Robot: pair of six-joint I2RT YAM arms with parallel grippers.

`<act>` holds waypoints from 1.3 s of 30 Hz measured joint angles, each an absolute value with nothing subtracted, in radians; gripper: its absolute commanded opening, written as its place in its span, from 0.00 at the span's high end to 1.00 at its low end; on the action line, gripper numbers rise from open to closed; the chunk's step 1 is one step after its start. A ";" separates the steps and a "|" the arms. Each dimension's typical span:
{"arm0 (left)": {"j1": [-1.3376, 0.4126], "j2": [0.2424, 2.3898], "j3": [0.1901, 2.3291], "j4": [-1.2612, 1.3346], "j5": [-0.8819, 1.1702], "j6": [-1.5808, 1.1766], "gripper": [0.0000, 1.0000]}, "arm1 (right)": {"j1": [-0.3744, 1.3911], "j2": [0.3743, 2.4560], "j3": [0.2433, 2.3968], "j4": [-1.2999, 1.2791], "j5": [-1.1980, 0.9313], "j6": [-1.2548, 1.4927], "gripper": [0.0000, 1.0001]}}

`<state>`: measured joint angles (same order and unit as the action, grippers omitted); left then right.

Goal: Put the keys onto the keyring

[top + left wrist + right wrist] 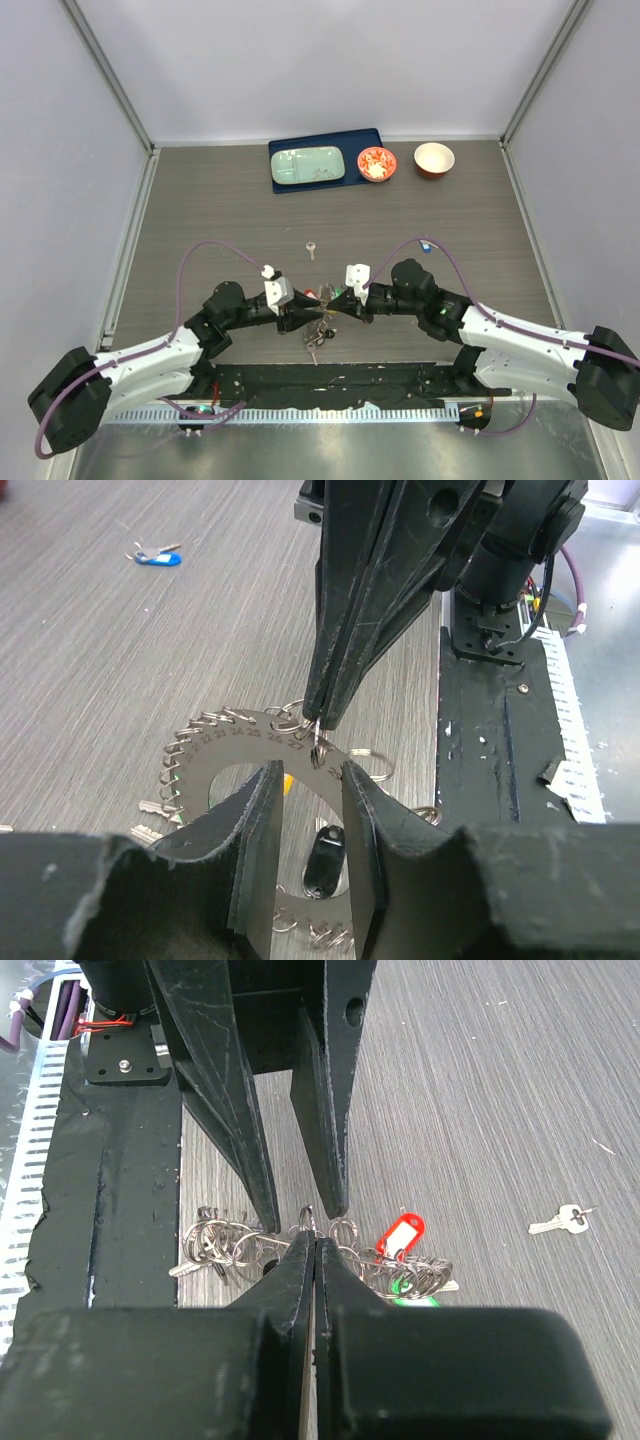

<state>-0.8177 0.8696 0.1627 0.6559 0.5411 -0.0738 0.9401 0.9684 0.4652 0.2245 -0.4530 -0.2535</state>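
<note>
The keyring [225,752] [318,328], a flat grey numbered disc with wire loops round its rim, hangs above the table between both arms. My left gripper [310,772] points level at it, jaws apart, straddling its band; a black tag [325,860] shows through the hole. My right gripper [315,1240] is shut on a small wire loop [308,1218] at the ring's rim. Keys with a red tag [400,1235] and a green tag [415,1298] hang on the ring. A loose silver key [311,249] and a blue-headed key [427,243] lie farther out.
At the back stand a blue tray [365,137] holding a pale green plate [308,166], a red-and-white bowl [377,164] and a second bowl [434,159]. A black base plate [330,380] runs along the near edge. Grey walls close in three sides.
</note>
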 measured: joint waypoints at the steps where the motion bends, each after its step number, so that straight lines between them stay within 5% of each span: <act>1: -0.816 0.880 0.164 0.656 0.546 -0.074 0.68 | 0.940 0.968 0.465 0.224 -0.453 -0.253 0.99; 22: -0.804 0.954 0.203 0.684 0.582 -0.084 0.80 | 0.939 0.968 0.465 0.224 -0.459 -0.252 0.99; 25: -0.804 0.968 0.213 0.683 0.588 -0.091 0.87 | 0.938 0.968 0.465 0.224 -0.459 -0.252 0.99; 26: -0.804 0.970 0.213 0.683 0.589 -0.094 0.98 | 0.938 0.968 0.465 0.224 -0.459 -0.252 0.99; 30: -0.804 0.973 0.216 0.679 0.599 -0.098 1.00 | 0.938 0.968 0.465 0.224 -0.459 -0.252 0.99; 33: -0.804 0.973 0.220 0.669 0.600 -0.097 1.00 | 0.938 0.968 0.465 0.223 -0.456 -0.249 0.84; 34: -0.804 0.970 0.223 0.661 0.599 -0.096 1.00 | 0.938 0.968 0.465 0.223 -0.452 -0.242 0.65; 35: -0.804 0.963 0.226 0.649 0.597 -0.091 1.00 | 0.938 0.966 0.465 0.223 -0.446 -0.232 0.56; 39: -0.804 0.906 0.245 0.558 0.572 -0.056 1.00 | 0.929 0.936 0.470 0.219 -0.395 -0.171 0.33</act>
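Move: The keyring's small ring, pinched in the right fingertips, sits about 1 cm to the right of the left hand point, level with it, between the open left pads; for the right hand it is at the pads. The keyring's big band hangs some 6 cm below both. From the left hand, the red tag is about 4 cm ahead, 3 cm left and 3 cm lower; the loose key lies about 15 cm ahead, 2 cm left and 13 cm down. Ease the left gripper about 1 cm to the right onto the small ring while closing its half-shut fingers until they pinch it, the right gripper keeping still and holding the ring steady. Only then open the right fingers past halfway, let go of the ring and start drawing that hand up and forward, about 1 cm each way. ##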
